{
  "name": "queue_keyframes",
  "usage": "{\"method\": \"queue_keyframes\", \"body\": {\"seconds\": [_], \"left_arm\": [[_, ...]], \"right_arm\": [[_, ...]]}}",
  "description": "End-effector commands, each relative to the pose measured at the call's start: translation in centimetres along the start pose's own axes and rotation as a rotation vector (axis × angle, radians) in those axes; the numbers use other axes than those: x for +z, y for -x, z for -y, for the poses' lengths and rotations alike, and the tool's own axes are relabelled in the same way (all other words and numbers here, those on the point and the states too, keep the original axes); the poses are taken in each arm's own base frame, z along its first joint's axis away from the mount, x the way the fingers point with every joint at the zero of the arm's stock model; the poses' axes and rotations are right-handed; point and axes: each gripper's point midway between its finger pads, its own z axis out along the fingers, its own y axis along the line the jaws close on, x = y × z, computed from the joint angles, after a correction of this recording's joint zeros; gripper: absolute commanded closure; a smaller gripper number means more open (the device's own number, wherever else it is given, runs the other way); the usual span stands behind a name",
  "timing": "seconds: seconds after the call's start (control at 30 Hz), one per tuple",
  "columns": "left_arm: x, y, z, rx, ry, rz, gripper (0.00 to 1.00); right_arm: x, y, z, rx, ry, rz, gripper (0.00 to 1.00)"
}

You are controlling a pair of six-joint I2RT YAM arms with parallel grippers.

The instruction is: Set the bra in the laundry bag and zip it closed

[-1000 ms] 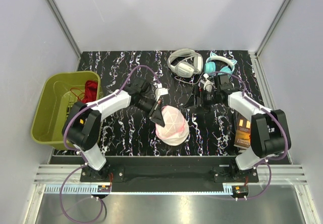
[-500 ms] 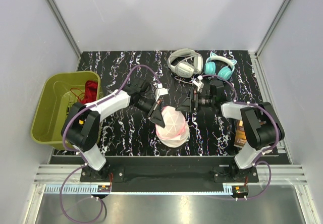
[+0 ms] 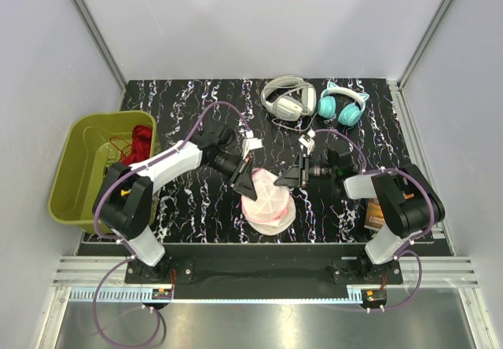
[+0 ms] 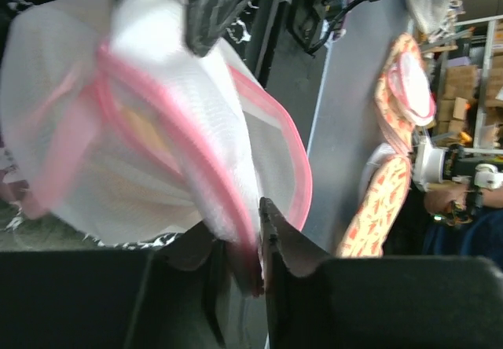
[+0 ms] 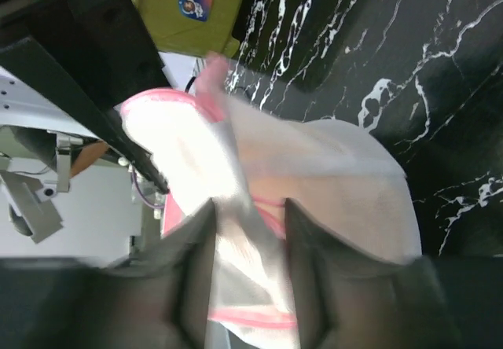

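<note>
The laundry bag is a white mesh dome with pink zipper trim, lying on the dark marbled table between both arms. A peach-orange shade, the bra, shows faintly through the mesh, also in the right wrist view. My left gripper is at the bag's upper left edge. In the left wrist view this gripper is shut on the pink trim. My right gripper is at the bag's upper right edge. Up close the right gripper stands half apart around a blurred fold of mesh.
An olive-green basket with a dark red garment stands off the table's left edge. White headphones and teal headphones lie at the back. A brown box lies by the right arm's base.
My right gripper has swung left from near the headphones to the bag's right edge and narrowed its jaws around the mesh. The left gripper stayed at the bag's left edge.
</note>
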Motion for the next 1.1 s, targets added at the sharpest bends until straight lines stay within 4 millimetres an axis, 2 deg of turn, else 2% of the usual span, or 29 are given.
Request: {"method": "queue_keyframes", "body": {"seconds": [0.0,0.03,0.07,0.1,0.13,0.17,0.2,0.23,0.3,0.33,0.4,0.43,0.5,0.6,0.67,0.7,0.73,0.77,0.8,0.83,0.9,0.97,1.03,1.07], "left_arm": [[-1.9,3.1,0.5,0.115,0.13,0.082,0.64],[-2.3,3.9,-0.1,0.115,0.198,0.107,0.62],[-2.8,4.5,0.2,0.132,0.226,0.133,0.58],[-3.2,5.1,0.2,0.153,0.255,0.157,0.54],[-4.1,6.3,-0.7,0.111,0.351,0.212,0.49],[-4.8,6.8,-0.5,0.109,0.386,0.245,0.48],[-5.3,7.2,-0.5,0.096,0.418,0.271,0.4],[-6.5,7.7,-1.7,0.022,0.522,0.323,0.34],[-7.6,8.0,-1.6,-0.023,0.579,0.381,0.31],[-7.8,7.6,-1.6,-0.095,0.596,0.413,0.2],[-8.0,6.9,-1.7,-0.165,0.61,0.44,0.16],[-7.8,5.9,-1.8,-0.253,0.609,0.46,0.16],[-7.2,4.7,-1.7,-0.342,0.587,0.475,0.16],[-4.9,1.6,-0.8,-0.43,0.574,0.449,0.17],[-4.3,0.5,-0.1,-0.472,0.56,0.455,0.14],[-3.2,-0.3,0.3,-0.52,0.522,0.446,0.13],[-2.9,-0.3,0.8,-0.522,0.507,0.458,0.11],[-2.6,-0.5,0.9,-0.53,0.506,0.463,0.03],[-2.1,-0.4,1.0,-0.545,0.507,0.482,0.01],[-1.9,-0.3,1.1,-0.552,0.494,0.489,0.01],[-0.7,0.2,1.1,-0.587,0.442,0.49,0.01],[0.3,1.0,1.2,-0.59,0.396,0.49,0.01],[1.7,1.1,0.6,-0.608,0.407,0.455,0.01],[2.0,2.0,0.6,-0.59,0.399,0.459,0.01]], "right_arm": [[-0.7,1.6,-3.6,-0.089,0.025,0.063,0.72],[-0.8,1.5,-3.7,-0.07,0.017,0.063,0.78],[-1.0,1.9,-4.2,-0.074,0.003,0.086,0.93],[-1.1,2.0,-4.3,-0.071,-0.008,0.089,0.94],[-1.2,2.2,-3.8,-0.042,-0.046,0.103,0.97],[-1.4,2.4,-3.9,-0.032,-0.071,0.121,1.0],[-1.5,2.4,-3.6,-0.015,-0.095,0.127,1.0],[-1.7,2.4,-3.0,0.038,-0.137,0.139,1.0],[-1.9,2.1,-2.2,0.139,-0.196,0.159,1.0],[-2.1,2.4,-1.5,0.17,-0.235,0.189,1.0],[-2.4,2.3,-1.1,0.27,-0.271,0.226,1.0],[-2.6,2.7,-0.7,0.303,-0.296,0.265,1.0],[-2.9,3.3,-1.1,0.391,-0.299,0.323,1.0],[-3.7,3.5,-0.8,0.505,-0.322,0.418,1.0],[-4.3,3.9,-0.9,0.537,-0.329,0.474,1.0],[-4.6,3.6,-0.3,0.592,-0.351,0.502,1.0],[-5.0,3.7,-0.7,0.597,-0.343,0.525,1.0],[-5.2,3.7,-0.7,0.611,-0.343,0.541,1.0],[-5.5,3.2,-0.1,0.649,-0.367,0.56,1.0],[-5.8,3.3,-0.6,0.643,-0.36,0.573,1.0],[-6.4,2.6,0.0,0.702,-0.39,0.609,1.0],[-7.1,2.4,-0.4,0.731,-0.389,0.641,1.0],[-7.4,2.2,-0.5,0.735,-0.388,0.656,1.0],[-7.4,2.0,-0.5,0.745,-0.385,0.653,1.0]]}}
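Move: The laundry bag lies under both hands: its middle is about 4 cm to the right, 2 cm back and 7 cm below the left hand, whose fingertips still hold its pink trim. The right hand's half-closed fingers already straddle the bag's rim, the middle lying some 6 cm back, 3 cm left and 5 cm below. From the right hand, the white headphones are roughly 23 cm ahead, 3 cm right; the book 30 cm right, 7 cm back. The right hand shuts on the bag's rim, bobs up about 5 cm and partly down again, then draws the pinched cloth some 6 cm right, rolling and swinging clockwise. Meanwhile the left hand opens wide and lets go of the pink trim, arcs forward and up, then comes back down beside the bag's left edge near its starting place, turned about 45 degrees counter-clockwise. ##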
